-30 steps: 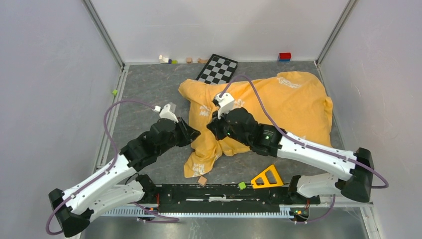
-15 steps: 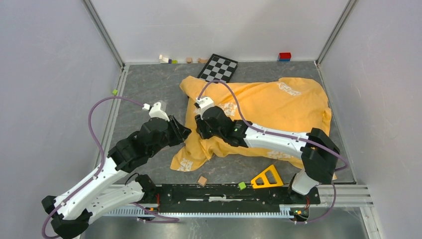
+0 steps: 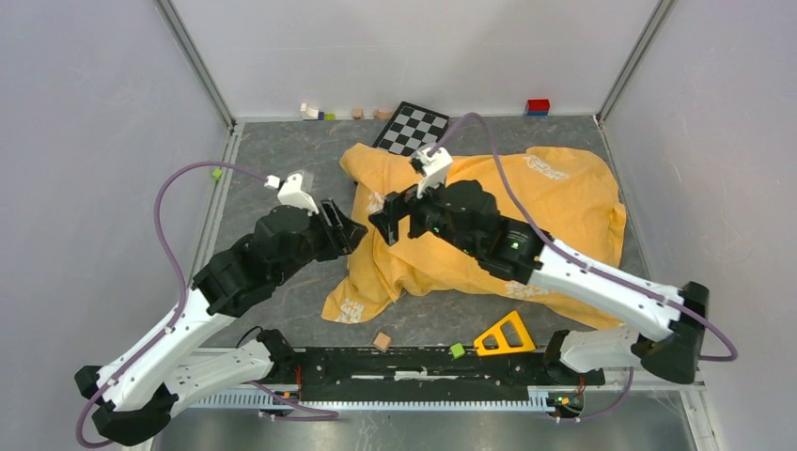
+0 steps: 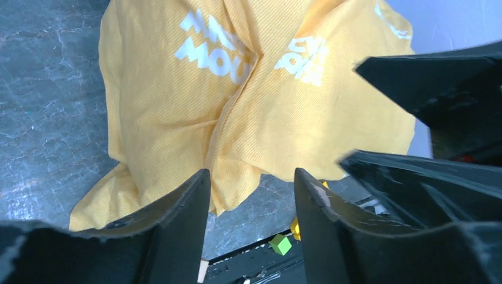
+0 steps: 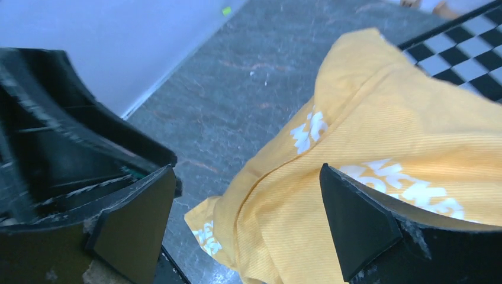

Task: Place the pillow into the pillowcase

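The orange-yellow pillowcase (image 3: pixel 545 202) with white lettering lies bulging across the middle and right of the table, and a loose flat end trails to the front left. No off-white pillow shows; it is hidden or out of view. My left gripper (image 3: pixel 343 230) hovers open just left of the pillowcase's left end, with nothing between its fingers. In the left wrist view the left gripper (image 4: pixel 251 174) frames the pillowcase (image 4: pixel 237 106) and bare table. My right gripper (image 3: pixel 390 214) hangs wide open above that same end. Its wrist view shows the right gripper (image 5: pixel 246 171) over the pillowcase (image 5: pixel 379 136), not touching it.
A checkerboard (image 3: pixel 412 130) lies at the back, partly under the fabric. A red block (image 3: pixel 538 106) and small blocks (image 3: pixel 315 113) line the back wall. A yellow triangle (image 3: pixel 505 334), a green cube (image 3: pixel 457 350) and a wooden cube (image 3: pixel 382 340) sit by the black front rail (image 3: pixel 414 362).
The right gripper has opened wide, let go of the pillowcase's left end and risen above it. The left gripper has opened wider. The loose end dropped onto the table.
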### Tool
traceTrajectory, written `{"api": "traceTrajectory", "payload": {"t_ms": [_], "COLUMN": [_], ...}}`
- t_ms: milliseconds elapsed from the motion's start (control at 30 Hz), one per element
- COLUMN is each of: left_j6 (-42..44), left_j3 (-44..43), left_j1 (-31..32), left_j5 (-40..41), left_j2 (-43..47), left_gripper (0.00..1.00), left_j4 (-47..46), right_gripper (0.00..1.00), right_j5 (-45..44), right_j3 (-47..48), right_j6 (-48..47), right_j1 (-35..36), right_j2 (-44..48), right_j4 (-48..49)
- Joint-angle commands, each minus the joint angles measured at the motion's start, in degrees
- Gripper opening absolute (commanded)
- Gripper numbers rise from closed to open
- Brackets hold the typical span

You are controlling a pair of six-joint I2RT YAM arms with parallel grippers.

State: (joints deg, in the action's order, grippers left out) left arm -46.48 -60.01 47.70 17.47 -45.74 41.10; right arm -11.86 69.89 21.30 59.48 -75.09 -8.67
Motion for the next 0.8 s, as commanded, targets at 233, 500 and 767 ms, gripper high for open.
{"api": "traceTrajectory", "payload": {"t_ms": [233, 500, 767], "left_j6": [9.2, 10.1, 9.4], "left_j3": [-11.0, -13.4, -11.8], "left_j1": [-0.1, -0.1, -0.1], "left_j5": [-2.1, 0.1, 0.9], "left_j2": [-4.7, -5.2, -5.5], "left_gripper": [1.0, 1.0, 1.0], "left_j4": [2.1, 3.9, 3.9], "right_gripper": [0.98, 0.98, 0.98], "right_j5": [-9.1, -10.6, -10.9], "right_j3": [-7.2, -13.7, -14.9], "right_j6": [-3.5, -4.4, -4.9], "right_j1": [0.3, 0.3, 0.3], "right_j2": [17.0, 21.7, 22.2], "right_j4": [-3.5, -2.9, -2.2]}}
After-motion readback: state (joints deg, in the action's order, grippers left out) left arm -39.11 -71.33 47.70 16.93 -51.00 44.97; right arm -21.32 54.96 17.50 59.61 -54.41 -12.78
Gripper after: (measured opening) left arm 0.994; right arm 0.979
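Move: To the right of both hands and well below them lies the yellow pillowcase, the pillow hidden by it: its middle is about 16 cm ahead, 25 cm right and 24 cm below the right hand, and some 20 cm ahead, 34 cm right and 21 cm below the left. Its loose near-left flap is nearly straight under the left hand, 2 cm nearer the base and 26 down. The wooden block sits 15 cm back and 6 right of the left hand. Swinging about 10 cm to the right, away from the left hand, the empty right hand arcs up some 5 cm over the pillowcase and back down, drawing slightly back, fingers still wide open. The left hand rises about 4.5 cm, tips up slightly and spreads its half-open fingers fully, then hovers clear of the cloth. ##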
